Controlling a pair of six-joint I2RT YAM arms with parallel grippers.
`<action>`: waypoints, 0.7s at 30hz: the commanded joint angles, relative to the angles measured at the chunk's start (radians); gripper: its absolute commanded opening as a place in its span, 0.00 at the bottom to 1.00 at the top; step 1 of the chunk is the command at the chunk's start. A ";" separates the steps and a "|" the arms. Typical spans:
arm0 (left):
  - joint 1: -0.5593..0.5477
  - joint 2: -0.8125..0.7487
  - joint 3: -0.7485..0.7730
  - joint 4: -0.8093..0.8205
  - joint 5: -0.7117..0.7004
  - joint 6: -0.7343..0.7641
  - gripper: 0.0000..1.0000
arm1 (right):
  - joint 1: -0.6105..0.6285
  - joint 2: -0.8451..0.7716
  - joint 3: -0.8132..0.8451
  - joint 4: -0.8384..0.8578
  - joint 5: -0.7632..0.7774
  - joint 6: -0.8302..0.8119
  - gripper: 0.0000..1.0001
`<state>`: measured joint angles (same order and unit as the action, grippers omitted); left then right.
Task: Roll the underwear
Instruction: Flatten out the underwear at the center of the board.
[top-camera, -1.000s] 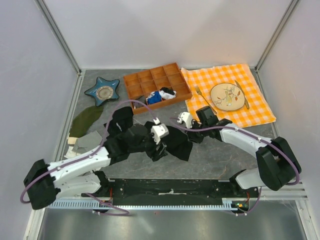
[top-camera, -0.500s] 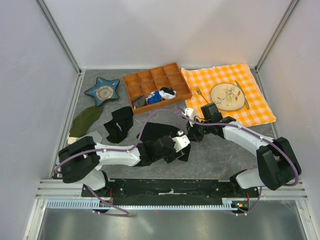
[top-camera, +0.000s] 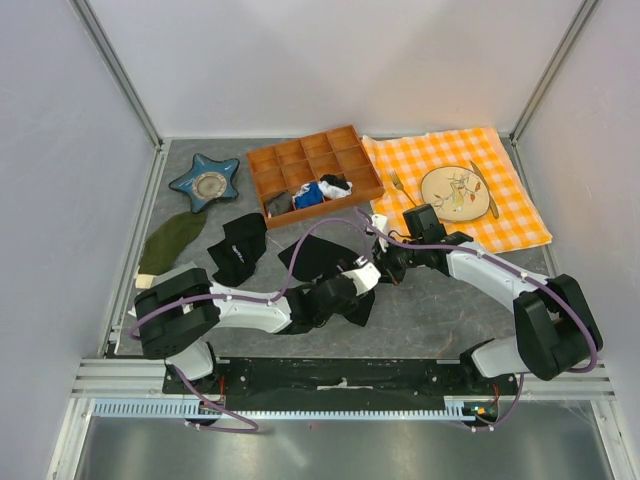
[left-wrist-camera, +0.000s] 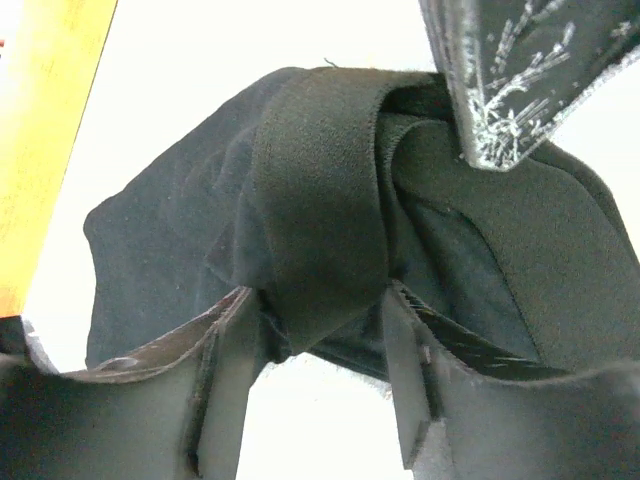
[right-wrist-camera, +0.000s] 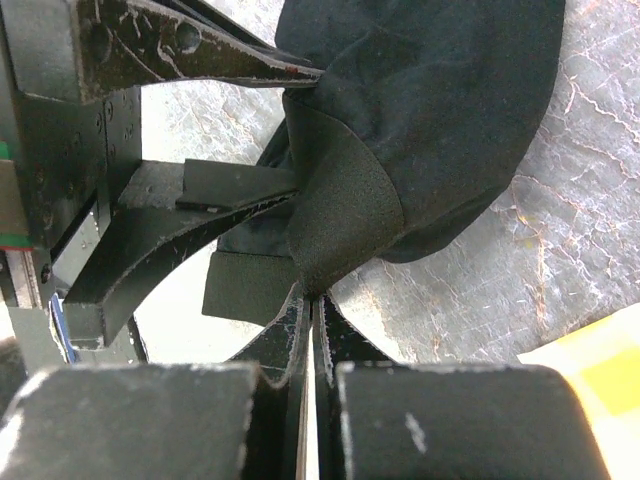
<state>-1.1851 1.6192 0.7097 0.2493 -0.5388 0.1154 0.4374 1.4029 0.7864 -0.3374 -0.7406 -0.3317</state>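
The underwear (top-camera: 318, 262) is a plain black garment lying bunched in the middle of the table, between my two grippers. My left gripper (top-camera: 357, 282) comes in low from the left. In the left wrist view it (left-wrist-camera: 315, 305) stands open, its fingers (left-wrist-camera: 228, 345) astride a folded band of the underwear (left-wrist-camera: 320, 230). My right gripper (top-camera: 388, 262) sits at the garment's right edge. Its jaws (right-wrist-camera: 312, 295) are pressed together, pinching a tip of the underwear (right-wrist-camera: 420, 110) and lifting it a little off the grey tabletop.
A smaller black cloth (top-camera: 238, 248) and an olive-green cloth (top-camera: 172, 240) lie to the left. An orange wooden compartment tray (top-camera: 300, 160) and a blue star dish (top-camera: 205, 182) stand behind. An orange checked cloth (top-camera: 500, 225) with a plate (top-camera: 452, 192) lies at the back right.
My left arm has swung right and lower, bringing its gripper to the underwear's right end. My right gripper has shut on the fabric's edge. The garment is bunched tighter.
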 joint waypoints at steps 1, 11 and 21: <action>-0.002 -0.022 0.005 0.091 -0.067 -0.022 0.39 | -0.005 0.001 0.039 0.015 -0.048 0.002 0.01; -0.002 -0.180 0.019 -0.094 0.115 -0.066 0.02 | 0.010 -0.034 0.040 -0.038 0.032 -0.090 0.01; -0.002 -0.523 0.146 -0.580 0.546 -0.213 0.02 | 0.138 -0.252 0.108 -0.357 0.003 -0.357 0.00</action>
<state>-1.1851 1.2243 0.7784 -0.1398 -0.2291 0.0154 0.5274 1.2686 0.8295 -0.5236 -0.6918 -0.5312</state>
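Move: The edge of the underwear's waistband lies between the left hand's open fingertips, about 1 cm ahead and 1 cm below. The right gripper, 4 cm or so to the left hand's right, already pinches another bit of that waistband. The right hand has the underwear's middle roughly 8 cm to its left, 1 cm ahead and 5 cm below. From it the wooden box is some 21 cm ahead and 13 cm left, the checkered cloth's middle 17 cm ahead and 17 cm right. The left fingers shut on the waistband and pinch it, then the left hand lifts it about 9 cm while drawing back some 6 cm, its fingers swinging round to point more to the right. The right hand keeps its pinch, staying nearly put before it too draws back and rises, about 3 cm each way, rolling slightly. ##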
